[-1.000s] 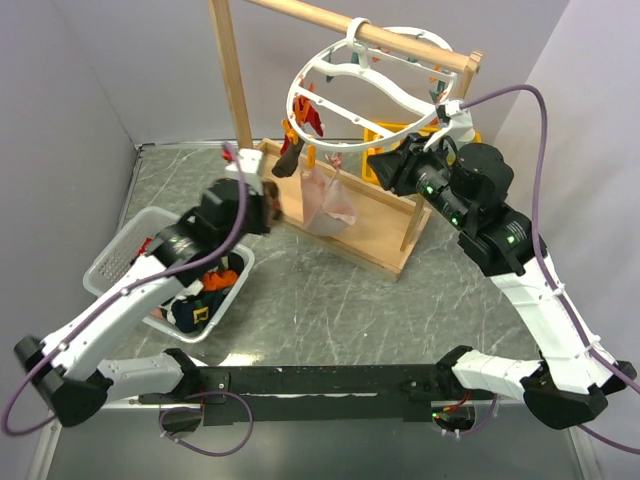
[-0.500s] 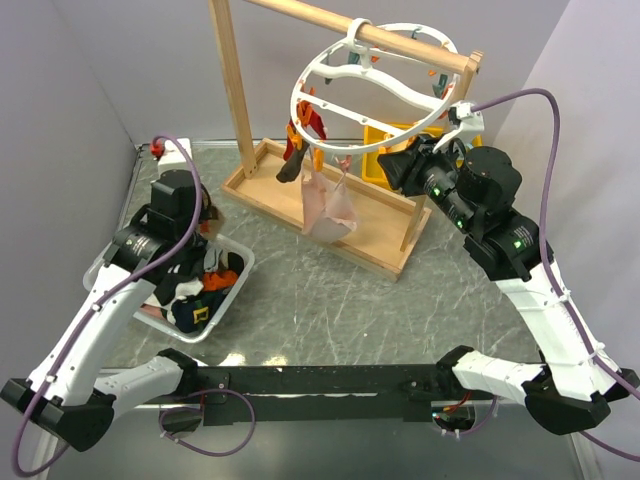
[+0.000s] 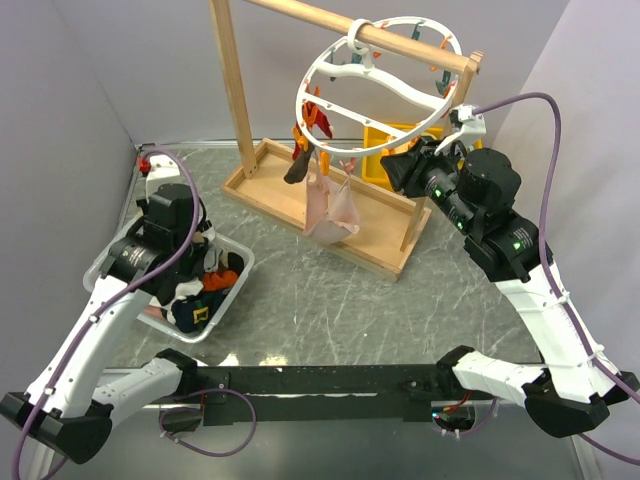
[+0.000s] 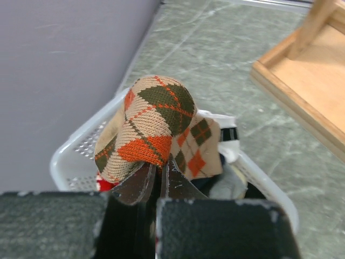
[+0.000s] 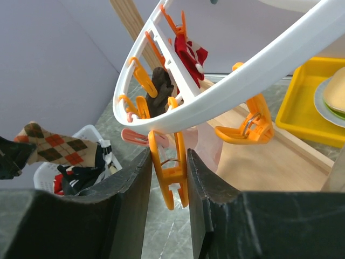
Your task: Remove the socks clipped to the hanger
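Observation:
The hanger (image 3: 312, 76), a white ring with spokes, hangs from the wooden rod. A pale pink sock (image 3: 331, 206), a dark sock (image 3: 297, 166) and a red sock (image 3: 318, 120) are clipped to it. My right gripper (image 5: 168, 156) is at the ring's right side (image 3: 396, 166), shut on an orange clip (image 5: 171, 178) that carries no sock. My left gripper (image 4: 159, 168) hangs over the white basket (image 3: 118, 256), shut on a tan argyle sock (image 4: 153, 121) with orange and olive diamonds. In the right wrist view the red sock (image 5: 192, 54) and the dark sock (image 5: 160, 86) hang further along the ring (image 5: 253, 73).
The basket (image 4: 69, 156) holds several loose socks. The wooden rack has a tall post (image 3: 229, 85) and a tray-like base (image 3: 375, 243) under the hanger. A yellow tray (image 5: 308, 94) with a plate sits behind the rack. Grey walls close in left and right.
My left arm has swung from beside the rack back to the left, carrying the argyle sock over the basket. The hanger has swayed slightly. My right gripper stays on the clip.

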`<action>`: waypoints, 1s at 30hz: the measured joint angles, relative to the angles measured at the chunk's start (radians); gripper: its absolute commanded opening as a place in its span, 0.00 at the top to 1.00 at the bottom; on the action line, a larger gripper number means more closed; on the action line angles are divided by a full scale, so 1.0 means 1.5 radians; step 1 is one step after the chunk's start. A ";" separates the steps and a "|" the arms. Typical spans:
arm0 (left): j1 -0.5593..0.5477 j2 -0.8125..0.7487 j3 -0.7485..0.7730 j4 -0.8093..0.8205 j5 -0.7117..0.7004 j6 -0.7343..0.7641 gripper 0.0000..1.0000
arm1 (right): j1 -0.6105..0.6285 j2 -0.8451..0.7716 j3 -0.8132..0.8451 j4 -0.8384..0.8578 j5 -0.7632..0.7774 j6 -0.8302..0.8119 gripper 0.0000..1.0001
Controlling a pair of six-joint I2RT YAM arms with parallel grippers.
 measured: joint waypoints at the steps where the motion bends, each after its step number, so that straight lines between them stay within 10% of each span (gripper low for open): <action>1: 0.000 -0.004 -0.006 0.000 -0.012 0.000 0.99 | 0.000 0.000 0.000 0.000 0.000 0.000 0.64; 14: 0.033 -0.015 -0.231 0.112 -0.043 -0.010 0.94 | -0.003 -0.001 0.000 0.002 -0.007 0.006 0.63; 23: 0.220 0.054 -0.251 0.165 0.107 -0.093 0.92 | -0.004 -0.031 -0.014 0.013 -0.010 0.016 0.63; 25: 0.262 0.051 -0.252 0.171 0.127 -0.117 0.72 | -0.004 -0.036 -0.021 0.019 -0.012 0.018 0.63; 27: 0.281 0.043 -0.252 0.173 0.133 -0.130 0.29 | -0.005 -0.038 -0.027 0.023 -0.013 0.020 0.63; 30: 0.292 0.011 -0.253 0.180 0.136 -0.149 0.15 | -0.007 -0.039 -0.033 0.027 -0.015 0.023 0.63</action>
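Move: My left hand already grips the argyle sock. The white basket's middle lies about 25 cm below that hand, roughly 6 cm to its left and about level fore-and-aft. The striped sock on the basket's far rim is some 9 cm ahead and 3 cm right, 20 cm down; the orange sock is 4 cm back and 6 cm right, 24 cm down. From my right hand, the basket's middle is about 47 cm left, 2 cm back and 40 cm down. I lower the argyle sock into the white basket with my left hand, sinking about 14 cm, then swinging some 8 cm left as the hand turns roughly 20 degrees counter-clockwise. Near the bottom I spread the fingers wide to let the sock go and start back up. My right fingers keep their place around the orange clip on the ring, easing only a centimetre or so back and up. ##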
